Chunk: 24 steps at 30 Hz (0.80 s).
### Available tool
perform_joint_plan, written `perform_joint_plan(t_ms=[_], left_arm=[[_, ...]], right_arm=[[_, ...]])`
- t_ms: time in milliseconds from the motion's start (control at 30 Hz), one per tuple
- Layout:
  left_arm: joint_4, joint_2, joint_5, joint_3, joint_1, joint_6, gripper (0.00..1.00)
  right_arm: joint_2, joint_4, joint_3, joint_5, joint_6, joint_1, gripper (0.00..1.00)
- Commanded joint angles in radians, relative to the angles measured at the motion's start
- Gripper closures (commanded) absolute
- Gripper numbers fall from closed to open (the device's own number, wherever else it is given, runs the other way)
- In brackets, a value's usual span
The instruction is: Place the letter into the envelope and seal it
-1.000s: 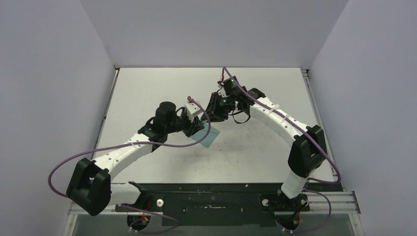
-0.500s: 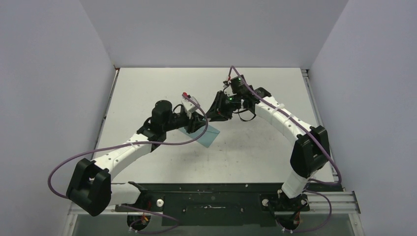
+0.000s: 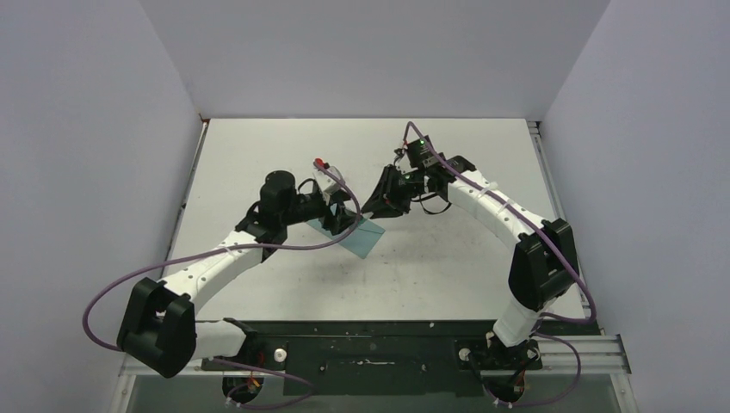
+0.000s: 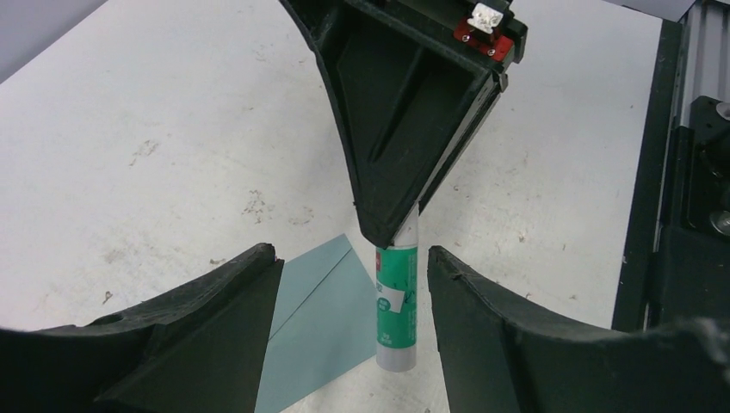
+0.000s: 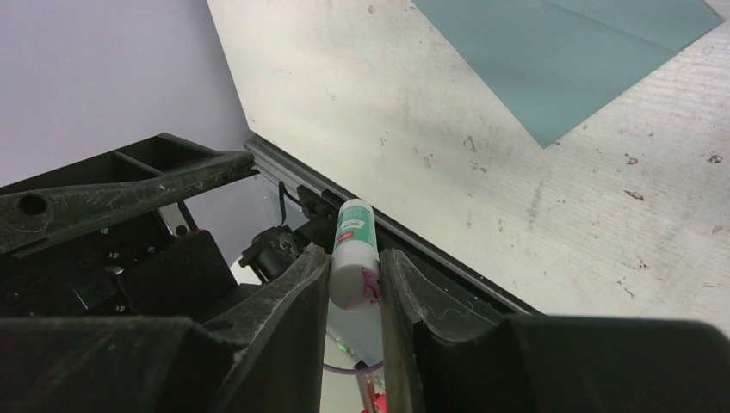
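Observation:
The teal envelope (image 3: 367,237) lies flat on the table, its flap fold line showing in the left wrist view (image 4: 318,318) and the right wrist view (image 5: 559,52). The tan letter shows in no view. My right gripper (image 3: 373,208) is shut on a white glue stick with a green label (image 5: 353,249) and holds it upright above the envelope's edge. My left gripper (image 3: 345,215) is open, its two fingers on either side of the glue stick (image 4: 396,305) without touching it. The right gripper's fingers (image 4: 405,112) hang just above.
The black mounting rail (image 4: 658,172) and the arm bases run along the table's near edge. Grey walls close in the table on the left, back and right.
My left gripper has turned and opened, still facing the right gripper. The right wrist has shifted a little right, keeping the glue stick between my left fingers.

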Motion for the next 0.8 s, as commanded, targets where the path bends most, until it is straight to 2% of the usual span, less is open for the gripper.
perform_joint_plan(t_ms=[0, 200, 367, 533, 733, 767], left_arm=[[-0.006, 0.022, 0.101, 0.059, 0.003, -0.004, 0.38], [-0.060, 0.065, 0.189, 0.079, 0.003, 0.000, 0.37], [-0.084, 0.085, 0.182, 0.078, 0.003, 0.012, 0.43], [-0.095, 0.095, 0.176, 0.086, 0.002, 0.022, 0.61], [-0.106, 0.100, 0.133, 0.095, -0.007, 0.063, 1.00], [-0.109, 0.098, 0.126, 0.096, -0.007, 0.071, 1.00]], right_arm=[[-0.046, 0.024, 0.011, -0.029, 0.018, -0.008, 0.95], [-0.051, 0.041, 0.007, -0.038, 0.028, -0.013, 0.95], [-0.057, 0.059, 0.010, -0.049, 0.039, -0.016, 0.95], [-0.060, 0.073, 0.008, -0.059, 0.047, -0.016, 0.95], [-0.061, 0.083, 0.002, -0.073, 0.044, -0.014, 0.95], [-0.062, 0.083, 0.001, -0.074, 0.040, -0.014, 0.95]])
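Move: The glue stick hangs in the right hand's pinch by one white end, slanting down to the left; its middle is about 3 cm to the left of that hand, level fore and aft, and 2 cm lower. From the open left hand it lies some 2 cm back, 2 cm to the right and 3 cm below. The envelope lies on the table about 9 cm ahead, 3 cm to the left and 17 cm below the left hand. The glue stick's green body is what the left hand comes down on: its open fingers go back and to the right, then sink about 3 cm, turning some 10 degrees clockwise, until they straddle the stick beside the right fingertips. There they close and pinch it from both sides, while the right hand keeps its grip on the white end and rises about 1 cm. ##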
